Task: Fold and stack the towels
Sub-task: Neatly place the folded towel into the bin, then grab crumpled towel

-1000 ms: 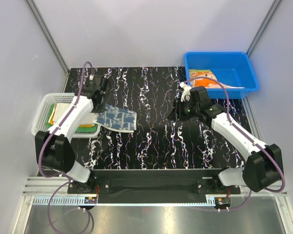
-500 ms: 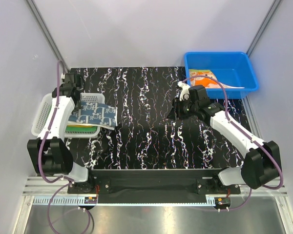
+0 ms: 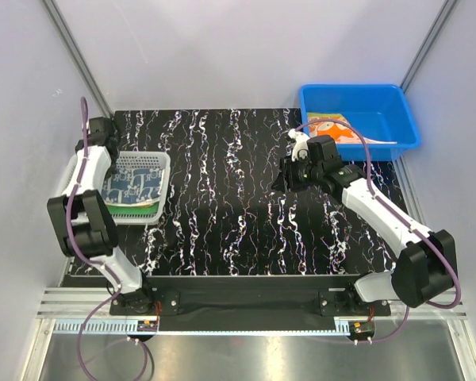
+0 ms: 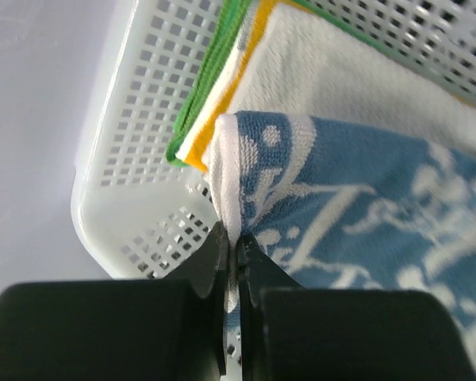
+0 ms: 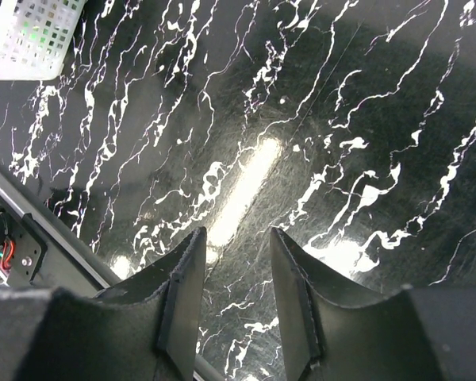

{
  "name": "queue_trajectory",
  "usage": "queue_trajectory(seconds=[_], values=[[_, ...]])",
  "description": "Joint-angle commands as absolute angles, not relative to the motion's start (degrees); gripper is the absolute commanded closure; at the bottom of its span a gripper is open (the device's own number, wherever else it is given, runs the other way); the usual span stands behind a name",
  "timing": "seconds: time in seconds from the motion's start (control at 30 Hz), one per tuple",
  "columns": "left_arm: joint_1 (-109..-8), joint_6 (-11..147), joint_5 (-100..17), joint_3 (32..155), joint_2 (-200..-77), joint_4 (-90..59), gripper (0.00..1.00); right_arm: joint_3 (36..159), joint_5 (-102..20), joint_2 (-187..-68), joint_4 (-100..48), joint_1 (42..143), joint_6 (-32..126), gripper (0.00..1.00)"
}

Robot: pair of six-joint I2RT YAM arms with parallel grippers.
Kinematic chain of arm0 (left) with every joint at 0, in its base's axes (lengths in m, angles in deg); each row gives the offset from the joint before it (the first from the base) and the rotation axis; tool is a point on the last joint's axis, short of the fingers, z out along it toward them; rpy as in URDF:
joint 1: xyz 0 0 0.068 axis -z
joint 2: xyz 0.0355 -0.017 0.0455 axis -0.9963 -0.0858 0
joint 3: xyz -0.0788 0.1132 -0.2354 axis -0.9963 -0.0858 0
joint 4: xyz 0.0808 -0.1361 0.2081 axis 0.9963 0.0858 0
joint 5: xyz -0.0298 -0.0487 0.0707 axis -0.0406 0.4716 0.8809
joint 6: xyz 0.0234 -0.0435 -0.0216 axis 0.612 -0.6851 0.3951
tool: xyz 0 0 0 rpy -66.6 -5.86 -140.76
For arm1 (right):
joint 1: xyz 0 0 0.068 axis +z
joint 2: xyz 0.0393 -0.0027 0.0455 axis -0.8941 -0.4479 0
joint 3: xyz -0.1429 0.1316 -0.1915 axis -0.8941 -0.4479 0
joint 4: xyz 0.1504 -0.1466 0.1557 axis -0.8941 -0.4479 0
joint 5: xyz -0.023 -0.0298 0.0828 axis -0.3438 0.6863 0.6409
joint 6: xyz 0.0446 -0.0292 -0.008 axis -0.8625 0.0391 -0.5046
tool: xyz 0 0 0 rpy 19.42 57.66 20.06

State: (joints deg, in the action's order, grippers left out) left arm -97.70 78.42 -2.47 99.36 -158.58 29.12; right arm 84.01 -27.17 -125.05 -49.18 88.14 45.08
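Note:
The navy-and-white patterned towel (image 3: 135, 187) lies folded in the white basket (image 3: 147, 160), on top of a stack of towels. My left gripper (image 4: 236, 238) is shut on its white hem (image 4: 226, 171) at the basket's left side. Under it, in the left wrist view, show a white towel (image 4: 357, 79), an orange-yellow edge (image 4: 251, 46) and a green edge (image 4: 200, 119). The white towel with the orange fox face (image 3: 334, 129) lies in the blue bin (image 3: 397, 107). My right gripper (image 5: 234, 262) hangs open over bare table, holding nothing.
The black marbled table (image 3: 238, 214) spreads between the basket at the left and the bin at the back right. Grey walls close in on the left, back and right. The basket's perforated wall (image 4: 135, 143) stands close to the left wall.
My left gripper has carried the patterned towel leftward off the table and into the basket, onto the stack. The right arm has shifted only slightly.

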Motion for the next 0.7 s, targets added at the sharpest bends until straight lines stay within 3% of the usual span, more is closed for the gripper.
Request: queue_trajectory(seconds=[0.0, 0.07, 0.1, 0.13, 0.2, 0.23, 0.27, 0.3, 0.33, 0.47, 0.5, 0.6, 0.67], values=[[-98.96, 77.96, 1.2, 106.13, -162.3, 26.76, 1.0, 87.27, -29.48, -124.56, -49.51, 88.62, 46.4, 0.55], [-98.96, 77.08, 2.34, 108.25, -164.15, 26.94, 0.94, 87.97, -30.53, -124.47, -50.47, 88.62, 46.14, 0.54], [-98.96, 76.9, 2.69, 109.13, -164.76, 27.21, 0.71, 88.41, -30.89, -124.21, -51.0, 88.62, 46.05, 0.54], [-98.88, 76.64, 2.87, 111.23, -166.07, 27.73, 0.55, 88.76, -31.59, -124.12, -51.52, 88.62, 45.79, 0.52], [-98.88, 74.1, 4.01, 113.09, -167.31, 30.79, 0.41, 89.56, -32.29, -123.51, -52.32, 88.62, 45.18, 0.47], [-98.79, 73.31, 4.1, 113.79, -167.49, 31.51, 0.36, 89.73, -33.6, -123.15, -52.41, 88.62, 44.13, 0.4], [-98.7, 71.65, 4.01, 113.89, -167.15, 32.21, 0.28, 90.17, -35.01, -122.89, -52.32, 88.62, 43.25, 0.13], [-98.09, 70.67, 3.75, 113.8, -166.62, 33.7, 0.18, 90.61, -37.11, -122.37, -52.41, 88.62, 42.11, 0.01], [-97.65, 70.14, 3.14, 113.54, -164.61, 33.89, 0.06, 91.05, -41.74, -122.01, -52.41, 88.62, 40.18, 0.0], [-94.84, 67.86, -12.55, 106.97, -154.95, 32.4, 0.01, 98.84, -54.94, -123.32, -53.63, 87.3, 38.93, 0.0], [-94.14, 69.24, -28.09, 104.34, -152.4, 28.48, 0.01, 101.31, -56.8, -125.85, -54.34, 86.34, 39.19, 0.0], [-91.07, 68.82, -44.61, 99.13, -144.92, 23.44, 0.01, 112.99, -62.43, -134.09, -58.55, 80.63, 40.86, 0.0], [-88.34, 67.94, -47.56, 97.81, -141.58, 22.64, 0.01, 121.67, -65.51, -138.6, -61.71, 77.99, 41.3, 0.0]])
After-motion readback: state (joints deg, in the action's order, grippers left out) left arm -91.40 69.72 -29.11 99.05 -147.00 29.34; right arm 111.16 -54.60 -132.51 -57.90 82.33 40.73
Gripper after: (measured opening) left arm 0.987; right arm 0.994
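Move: The left hand still grips the left end of the blue towel above the white bin. That towel's middle is about 13 cm to its right, 2 cm back and 5 cm below; the bin's middle is roughly 8 cm right, 3 cm back and 8 cm below. The right hand is empty: the orange cloth in the blue tub lies some 20 cm ahead, 14 cm right and 13 cm lower, and the tub's middle about 23 cm ahead and 22 cm right. Ease the left gripper some 4 cm forward and slightly left while opening it wide to let go of the blue towel's end, then swing it about 14 cm right over the towel and up, turning the fingers from leaning left to forward-down. Meanwhile open the right gripper fully and speed it forward, up and right towards the blue tub, turning clockwise about 30 degrees. ##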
